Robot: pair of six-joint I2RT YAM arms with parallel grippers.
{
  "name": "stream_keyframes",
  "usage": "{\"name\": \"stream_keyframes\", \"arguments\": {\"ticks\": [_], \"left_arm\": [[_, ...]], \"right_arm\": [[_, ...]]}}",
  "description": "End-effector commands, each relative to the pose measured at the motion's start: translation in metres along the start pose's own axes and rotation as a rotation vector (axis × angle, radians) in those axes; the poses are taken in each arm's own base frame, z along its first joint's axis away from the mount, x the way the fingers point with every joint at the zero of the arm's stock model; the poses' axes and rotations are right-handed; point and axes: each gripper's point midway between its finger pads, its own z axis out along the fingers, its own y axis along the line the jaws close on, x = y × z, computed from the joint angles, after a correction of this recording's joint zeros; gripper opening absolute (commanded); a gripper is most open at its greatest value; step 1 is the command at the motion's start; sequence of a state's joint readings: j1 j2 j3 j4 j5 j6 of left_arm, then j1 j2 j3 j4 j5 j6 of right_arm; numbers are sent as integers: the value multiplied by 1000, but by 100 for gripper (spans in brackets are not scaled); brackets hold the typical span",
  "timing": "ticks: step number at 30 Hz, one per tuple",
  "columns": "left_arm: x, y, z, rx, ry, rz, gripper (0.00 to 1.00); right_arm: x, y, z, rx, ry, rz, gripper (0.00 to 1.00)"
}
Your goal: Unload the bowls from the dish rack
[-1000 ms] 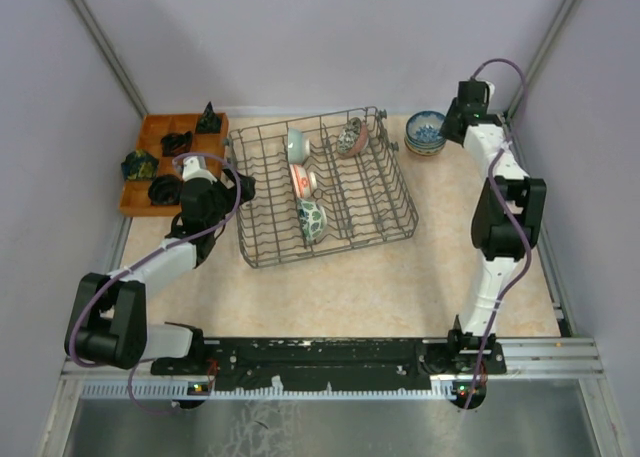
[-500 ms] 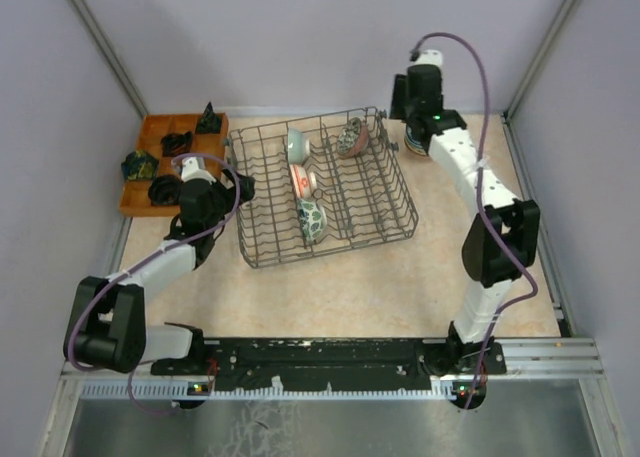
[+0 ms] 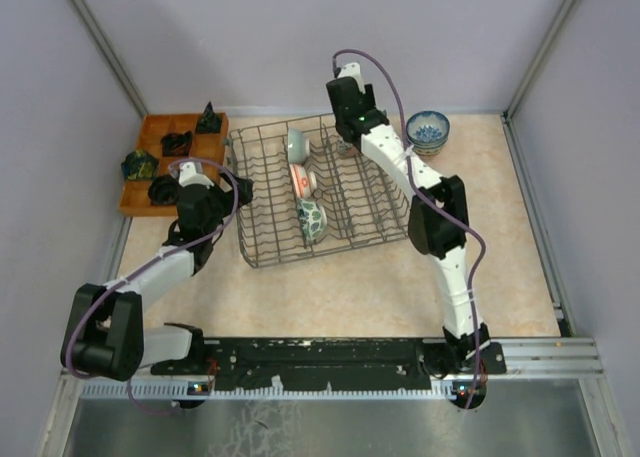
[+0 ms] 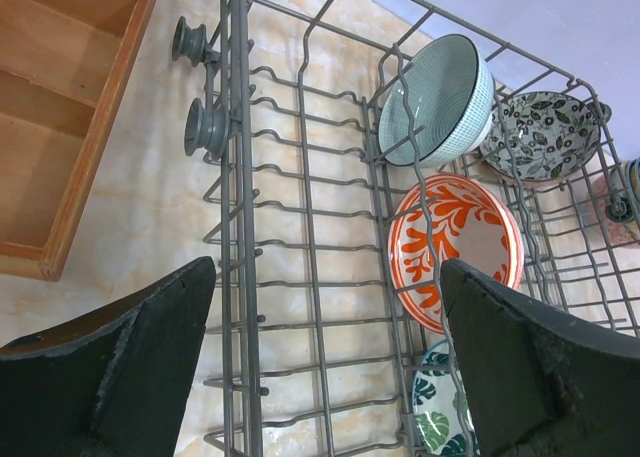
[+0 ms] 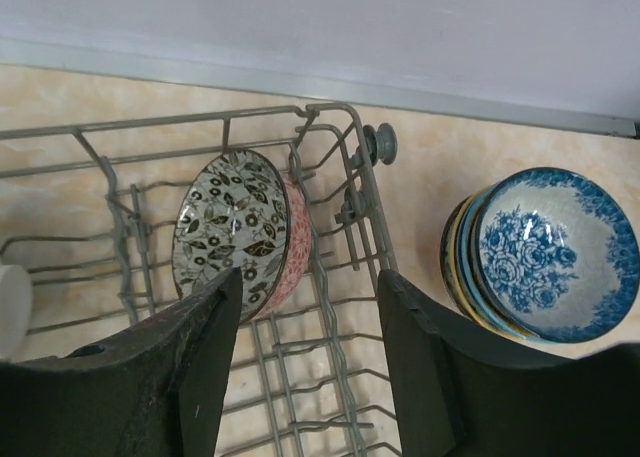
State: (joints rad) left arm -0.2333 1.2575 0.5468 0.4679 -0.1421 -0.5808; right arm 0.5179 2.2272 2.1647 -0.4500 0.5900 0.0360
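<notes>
The dark grey wire dish rack (image 3: 385,222) stands mid-table. Bowls stand on edge in it: a pale green bowl (image 4: 437,99), a red-and-white bowl (image 4: 455,247), a green leaf bowl (image 4: 436,417) and a black-leaf bowl with a pink outside (image 5: 240,232). A stack of bowls with a blue-and-white one on top (image 5: 545,252) sits on the table right of the rack (image 3: 428,131). My right gripper (image 5: 307,362) is open and empty above the rack's far right corner, beside the black-leaf bowl. My left gripper (image 4: 330,367) is open and empty over the rack's left side.
An orange compartmented tray (image 3: 150,137) with dark objects sits at the far left, its wooden edge also in the left wrist view (image 4: 90,167). Purple walls close in the back and sides. Beige tabletop (image 3: 380,287) lies in front of the rack.
My right arm has swung left from the stack of bowls at the far right to above the rack's far right corner. My left arm has barely moved.
</notes>
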Motion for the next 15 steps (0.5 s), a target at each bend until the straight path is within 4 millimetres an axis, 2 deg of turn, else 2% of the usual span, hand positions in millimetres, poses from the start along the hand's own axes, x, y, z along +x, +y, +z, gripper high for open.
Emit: {"name": "stream_keyframes", "arguments": {"ticks": [1, 9, 15], "left_arm": [[-11, -4, -2, 27, -59, -19, 99], [-11, -7, 2, 46, -68, -27, 99], [-9, -6, 5, 41, -67, -24, 99]], "right_arm": [[-2, -7, 10, 74, -5, -27, 57], [22, 8, 29, 66, 29, -35, 56], [36, 12, 38, 87, 52, -28, 56]]}}
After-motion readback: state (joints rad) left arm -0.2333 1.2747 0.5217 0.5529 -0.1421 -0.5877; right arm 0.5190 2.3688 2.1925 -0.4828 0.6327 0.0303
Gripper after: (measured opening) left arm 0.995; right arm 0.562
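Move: The pink bowl with the dark leaf pattern inside stands in the rack's far right corner, roughly 12 cm below the right hand, about 4 cm to its left and 2 cm ahead. The bowl stack is some 15 cm to that hand's right and 2 cm ahead; the pale green bowl stands 16 cm to its left, level with it, and the orange bowl 8 cm behind that one. From the left hand, the pink bowl lies about 16 cm ahead and 27 cm right, somewhat below. Towards the pink bowl's right-hand rim the right hand sinks about 7 cm almost straight down, fast at first and then easing off. The wrist tips some 5 to 10 degrees further down and rolls slightly, its left side dipping, while the fingers stay about half open, one to either side of the line of the rim, and stop above the bowl without a visible touch. ##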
